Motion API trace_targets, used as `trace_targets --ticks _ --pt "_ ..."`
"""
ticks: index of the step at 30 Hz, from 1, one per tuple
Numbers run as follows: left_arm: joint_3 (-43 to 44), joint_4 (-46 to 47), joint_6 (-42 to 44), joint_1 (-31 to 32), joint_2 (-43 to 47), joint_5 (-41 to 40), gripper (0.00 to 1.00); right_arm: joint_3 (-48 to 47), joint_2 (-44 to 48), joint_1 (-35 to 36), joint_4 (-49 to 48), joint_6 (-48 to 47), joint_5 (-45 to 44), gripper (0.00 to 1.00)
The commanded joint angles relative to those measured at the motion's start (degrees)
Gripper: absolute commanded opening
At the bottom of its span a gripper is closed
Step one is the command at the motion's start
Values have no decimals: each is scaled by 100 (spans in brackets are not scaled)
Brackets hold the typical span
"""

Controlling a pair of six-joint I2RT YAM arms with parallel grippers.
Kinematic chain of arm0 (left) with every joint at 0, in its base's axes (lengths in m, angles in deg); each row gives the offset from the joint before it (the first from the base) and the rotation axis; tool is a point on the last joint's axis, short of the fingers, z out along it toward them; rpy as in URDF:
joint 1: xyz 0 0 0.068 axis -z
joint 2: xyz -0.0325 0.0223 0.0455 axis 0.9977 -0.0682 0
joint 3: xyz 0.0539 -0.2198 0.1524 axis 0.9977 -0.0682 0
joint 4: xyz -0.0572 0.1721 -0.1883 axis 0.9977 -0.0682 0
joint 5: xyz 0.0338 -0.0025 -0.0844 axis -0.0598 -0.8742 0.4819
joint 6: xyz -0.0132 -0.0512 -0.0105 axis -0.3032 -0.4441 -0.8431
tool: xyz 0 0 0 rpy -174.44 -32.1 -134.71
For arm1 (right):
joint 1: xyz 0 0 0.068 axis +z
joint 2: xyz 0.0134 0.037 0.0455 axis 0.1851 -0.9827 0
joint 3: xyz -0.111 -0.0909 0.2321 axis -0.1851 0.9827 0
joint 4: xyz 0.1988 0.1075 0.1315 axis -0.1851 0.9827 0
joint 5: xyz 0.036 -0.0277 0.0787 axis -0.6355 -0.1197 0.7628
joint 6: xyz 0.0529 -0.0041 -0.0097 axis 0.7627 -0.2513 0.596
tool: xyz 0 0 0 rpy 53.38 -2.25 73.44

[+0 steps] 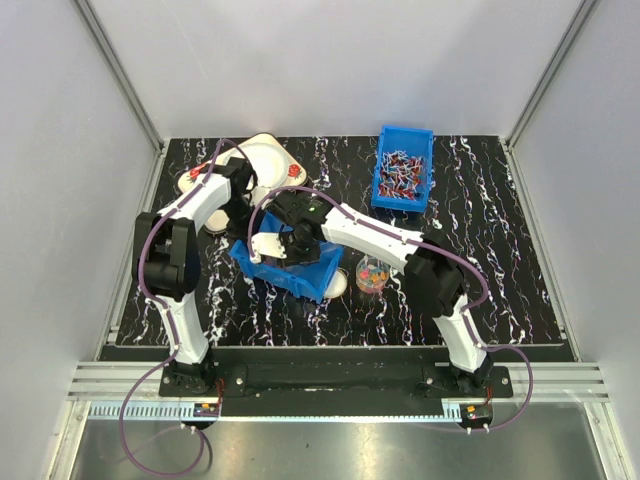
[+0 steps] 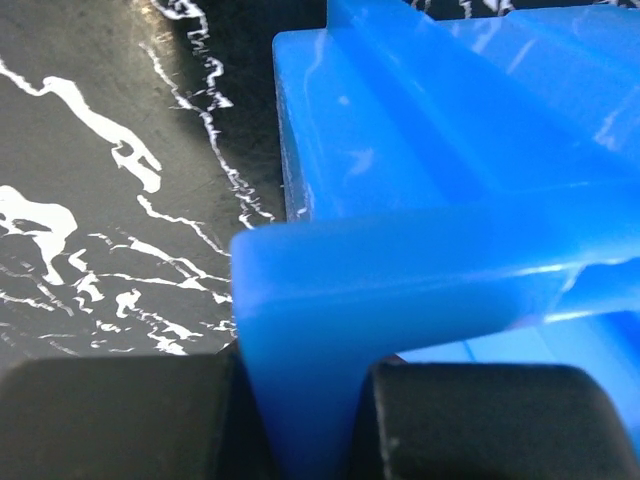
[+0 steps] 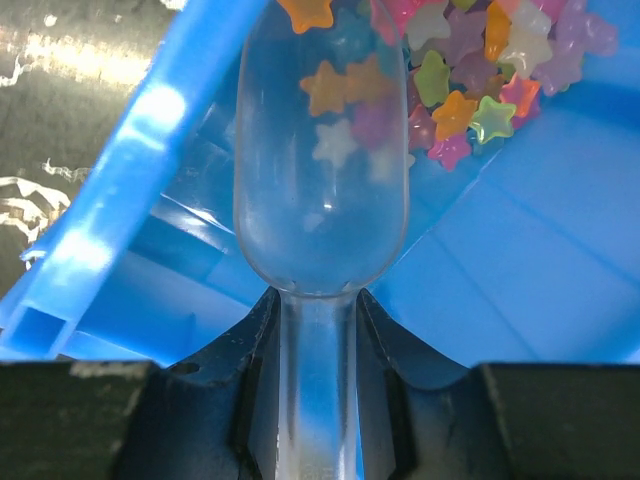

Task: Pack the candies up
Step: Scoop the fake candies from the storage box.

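The candies (image 3: 480, 70) are small star-shaped sweets in pink, orange, yellow, green and purple, heaped in a corner of a tilted blue bin (image 3: 520, 270). My right gripper (image 3: 318, 330) is shut on the handle of a clear plastic scoop (image 3: 320, 200), whose bowl reaches into the bin up to the heap. A few stars show blurred through the bowl. My left gripper (image 2: 305, 400) is shut on the rim of that blue bin (image 2: 400, 270). From above, the bin (image 1: 285, 268) sits mid-table under both grippers, the left (image 1: 243, 232) and the right (image 1: 295, 245).
A clear cup (image 1: 372, 275) holding coloured sweets stands just right of the tilted bin. A second blue bin (image 1: 403, 180) with red-white wrapped sweets sits at the back right. White round lids or plates (image 1: 262, 160) lie at the back left.
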State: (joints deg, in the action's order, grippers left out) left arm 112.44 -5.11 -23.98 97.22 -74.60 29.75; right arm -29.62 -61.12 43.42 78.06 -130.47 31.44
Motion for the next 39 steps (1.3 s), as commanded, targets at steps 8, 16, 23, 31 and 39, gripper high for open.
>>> trace_targets --ticks 8,16,23,31,39 --pt "172 131 -147 29 440 687 0 788 452 -310 -1384 1157 1433 0" --pt "207 131 -103 29 387 617 0 1106 900 -574 -1701 1448 1855 0" --pt "233 52 -15 20 343 723 0 1352 1322 -873 -1973 1685 2251 0" --pt "321 -1 47 -129 211 863 0 1615 1797 -1075 -2017 1659 2348 0" --pt "426 17 117 -305 97 898 0 2011 2412 -1216 -2105 1641 2295 0"
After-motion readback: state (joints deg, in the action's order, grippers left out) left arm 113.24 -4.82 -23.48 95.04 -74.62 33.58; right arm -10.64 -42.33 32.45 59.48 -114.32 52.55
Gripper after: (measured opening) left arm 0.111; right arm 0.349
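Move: Right gripper, holding the scoop: the candies lie in the blue box about 9 cm to your left, 1 cm ahead and some 6 cm below. The clear storage box stands about 15 cm to your right and 5 cm back, the white lid 7 cm to the right and 8 cm back. From the left gripper, on the blue box's rim, the candies are about 5 cm back, 6 cm right and 6 cm below. Dip the right gripper about 1.5 cm so the scoop bowl works down at the candies, rolling the wrist so its left side comes up and turning it slightly clockwise. Keep rolling to some 30 degrees in all as you lift roughly 9 cm from the low point, easing about 3 cm right late on. Keep the left gripper pinched on the blue box's rim, almost still. ##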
